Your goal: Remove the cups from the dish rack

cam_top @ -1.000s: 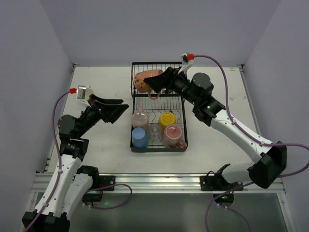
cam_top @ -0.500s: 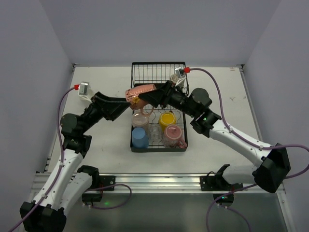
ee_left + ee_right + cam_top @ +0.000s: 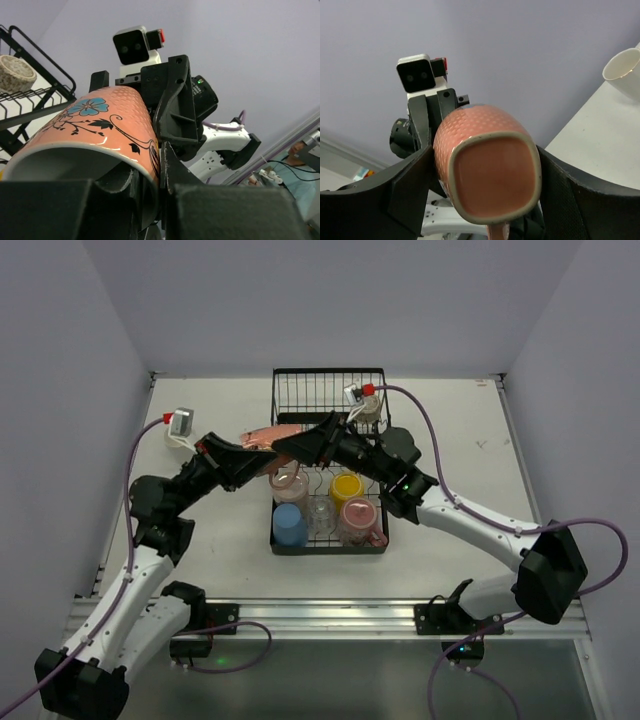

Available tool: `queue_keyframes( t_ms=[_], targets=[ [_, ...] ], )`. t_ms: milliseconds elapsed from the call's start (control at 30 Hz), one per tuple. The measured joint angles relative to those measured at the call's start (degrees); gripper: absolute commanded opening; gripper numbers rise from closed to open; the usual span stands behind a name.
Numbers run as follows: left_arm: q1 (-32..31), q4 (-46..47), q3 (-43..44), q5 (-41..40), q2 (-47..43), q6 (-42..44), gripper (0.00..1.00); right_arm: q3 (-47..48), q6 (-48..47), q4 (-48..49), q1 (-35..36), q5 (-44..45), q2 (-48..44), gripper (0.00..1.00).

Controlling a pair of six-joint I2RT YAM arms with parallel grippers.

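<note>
A salmon-pink mug (image 3: 262, 436) with a blue flower pattern hangs in the air left of the black wire dish rack (image 3: 273, 525), held between both arms. My left gripper (image 3: 247, 448) pinches its rim, one finger inside and one outside, as the left wrist view shows (image 3: 100, 125). My right gripper (image 3: 292, 443) is shut on the mug's base end, fingers on both sides (image 3: 492, 175). In the rack's lower tier stand a blue cup (image 3: 289, 524), a yellow cup (image 3: 347, 485), a clear glass (image 3: 319, 512), a pink patterned mug (image 3: 357, 521) and a pinkish cup (image 3: 291, 483).
A small grey-beige cup (image 3: 15, 73) sits on the rack's wire shelf in the left wrist view. A white cup (image 3: 623, 73) stands on the table in the right wrist view. Walls close in the table on the left, back and right.
My right gripper carried the salmon mug off the upper shelf and leftward. My left gripper rose, moved right and closed on the mug's rim.
</note>
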Motion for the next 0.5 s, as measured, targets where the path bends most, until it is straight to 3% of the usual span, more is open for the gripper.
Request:
queue_keyframes(
  t_ms=[100,200,500],
  targets=[
    [-0.31,-0.52,0.02,-0.96,-1.73,0.66,0.00,-0.44,0.61,2.16,0.48,-0.04,-0.02,0.84],
    [-0.59,-3.26,0.02,-2.58,-3.43,2.38,0.00,-1.53,1.14,3.63,0.63,0.20,-0.46,0.99],
    [-0.55,-13.68,3.04,-10.08,-4.66,11.41,0.00,-5.66,3.48,5.22,-3.72,0.15,-6.49,0.99]
  ],
)
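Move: The pink cup hangs in mid-air, held by both grippers. Its middle is about 3 cm ahead of and 3 cm right of the left hand, and about 2 cm left of and 1 cm ahead of the right. The white cup stands on the table roughly 27 cm ahead, 29 cm left and 35 cm below the left hand. Some 30 cm below both hands, the yellow cup sits about 5 cm ahead and 12 cm right of the right hand. Drawing off to the right by about 4 cm and up about 2 cm, the right hand opens its fingers wide and comes free of the pink cup's body. The left hand keeps its pinch on the rim, one finger inside the mouth, edges back slightly, then carries the cup about 2 cm forward and 2 cm left, turning some 10 degrees counter-clockwise. ##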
